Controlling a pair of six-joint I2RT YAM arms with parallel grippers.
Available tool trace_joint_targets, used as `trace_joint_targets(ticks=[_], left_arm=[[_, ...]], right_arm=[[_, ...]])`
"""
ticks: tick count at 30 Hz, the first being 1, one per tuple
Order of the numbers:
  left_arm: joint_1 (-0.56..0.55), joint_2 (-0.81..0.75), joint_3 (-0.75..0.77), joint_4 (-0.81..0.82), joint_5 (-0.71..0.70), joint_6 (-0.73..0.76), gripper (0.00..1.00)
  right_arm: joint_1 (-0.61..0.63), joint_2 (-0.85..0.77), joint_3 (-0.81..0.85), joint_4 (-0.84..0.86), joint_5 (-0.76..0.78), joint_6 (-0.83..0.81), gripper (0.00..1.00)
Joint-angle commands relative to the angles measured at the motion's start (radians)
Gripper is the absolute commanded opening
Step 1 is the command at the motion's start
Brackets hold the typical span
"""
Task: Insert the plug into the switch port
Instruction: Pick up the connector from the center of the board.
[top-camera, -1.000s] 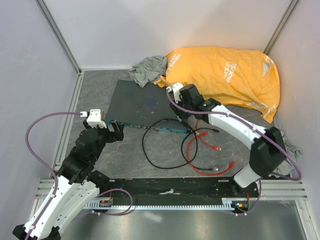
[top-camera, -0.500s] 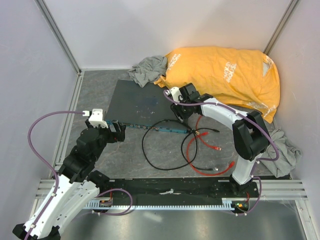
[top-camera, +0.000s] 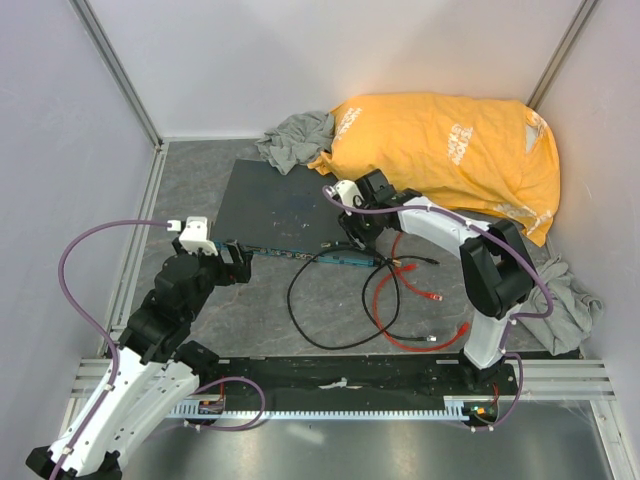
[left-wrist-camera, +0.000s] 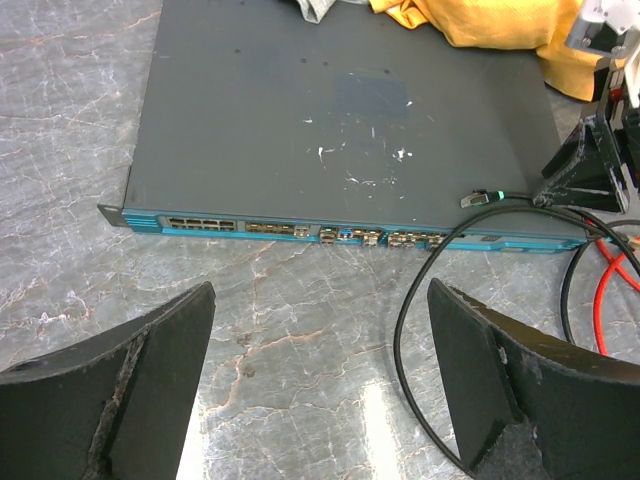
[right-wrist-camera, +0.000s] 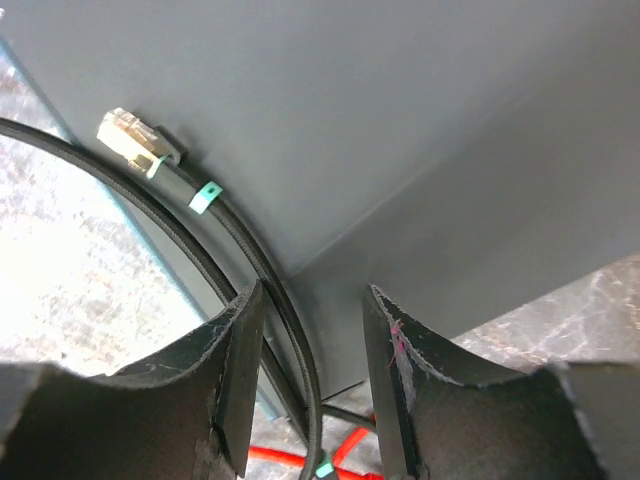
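Note:
The switch (top-camera: 285, 205) is a flat dark grey box, and the switch ports (left-wrist-camera: 340, 233) run in a row along its blue-green front edge. The red cable (top-camera: 388, 300) lies on the table right of the switch, with a small plug (top-camera: 436, 297) at its end, untouched. My right gripper (top-camera: 350, 238) hovers over the switch's front right corner (right-wrist-camera: 330, 330). Its jaws are partly apart, and a black cable (right-wrist-camera: 285, 330) runs along the inside of one finger (right-wrist-camera: 240, 360). My left gripper (left-wrist-camera: 320, 290) stands wide open and empty in front of the switch's left part.
A black cable loop (top-camera: 330, 305) lies in front of the switch; its clear connector (left-wrist-camera: 478, 197) rests on the switch top. An orange bag (top-camera: 450, 150) and grey cloth (top-camera: 295, 135) lie behind. More grey cloth (top-camera: 570, 290) sits at the right wall.
My right gripper has come down towards the switch's front right corner and its jaws have narrowed a little. The black cable's end now lies up on the switch. The left arm has barely moved.

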Motion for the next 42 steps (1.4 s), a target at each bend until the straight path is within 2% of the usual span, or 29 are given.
trace_joint_targets(ticks=[1, 8, 12, 15, 16, 19, 21, 23, 24, 26, 29, 33, 34, 38, 42], left_arm=[[0.008, 0.01, -0.005, 0.042, 0.019, -0.009, 0.93], [0.011, 0.007, -0.005, 0.04, 0.021, -0.009, 0.93], [0.011, 0.007, -0.006, 0.04, 0.021, -0.009, 0.92], [0.013, 0.007, -0.006, 0.04, 0.021, -0.009, 0.92], [0.011, 0.01, -0.006, 0.04, 0.021, -0.009, 0.92], [0.013, 0.01, -0.006, 0.042, 0.021, -0.009, 0.92], [0.013, 0.012, -0.006, 0.043, 0.01, -0.009, 0.92], [0.013, 0.004, -0.005, 0.043, -0.002, -0.014, 0.92], [0.013, -0.003, -0.002, 0.046, -0.013, -0.025, 0.93], [0.011, -0.023, -0.005, 0.06, -0.016, -0.04, 0.93], [0.013, -0.031, -0.02, 0.089, 0.004, -0.074, 0.93], [0.013, 0.025, -0.032, 0.131, 0.089, -0.141, 0.93], [0.013, 0.041, -0.039, 0.169, 0.112, -0.155, 0.93], [0.011, 0.128, -0.072, 0.299, 0.209, -0.235, 0.93], [0.001, 0.217, -0.111, 0.457, 0.254, -0.336, 0.92]], right_arm=[[0.04, 0.008, 0.019, -0.045, -0.029, -0.028, 0.51], [0.098, 0.036, 0.029, -0.036, -0.032, -0.049, 0.5], [0.126, 0.068, 0.028, -0.035, 0.002, -0.057, 0.46], [0.127, 0.074, 0.023, -0.032, -0.003, -0.033, 0.33], [0.127, 0.071, 0.022, -0.018, -0.013, -0.025, 0.24], [0.127, 0.036, 0.009, 0.028, -0.049, 0.038, 0.05], [0.127, -0.001, 0.005, 0.063, -0.085, 0.121, 0.0], [0.127, -0.021, 0.003, 0.116, -0.13, 0.19, 0.0], [0.127, -0.041, -0.009, 0.142, -0.142, 0.296, 0.0], [0.127, -0.062, -0.032, 0.229, -0.19, 0.378, 0.0], [0.129, -0.111, -0.116, 0.375, -0.182, 0.576, 0.0], [0.13, -0.194, -0.307, 0.626, -0.204, 0.827, 0.0], [0.132, -0.208, -0.338, 0.727, -0.21, 0.939, 0.0], [0.155, -0.269, -0.472, 0.887, -0.15, 1.133, 0.0], [0.184, -0.337, -0.578, 0.988, -0.097, 1.245, 0.0]])
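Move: On the dark switch top, the black cable's plug lies about 7 cm to the right hand's left, 1 cm back and 1 cm below its fingertips. The port block on the front edge is some 13 cm left, 4 cm back and 4 cm below; the red cable crosses roughly 7 cm to the right, 5 cm back and 6 cm below. From the left hand, the plug is about 11 cm ahead, 21 cm right and 16 cm lower. Sliding level about 4 cm left and 2 cm back, the right fingers shut from half open, pinching the black cable just behind its plug, then carry it about 6 cm farther back and left, rising some 5 cm while the fingers swing up towards the left by about 50 degrees. Late on, the open, empty left hand sets off 5 cm right towards the plug, dipping slightly forward. ##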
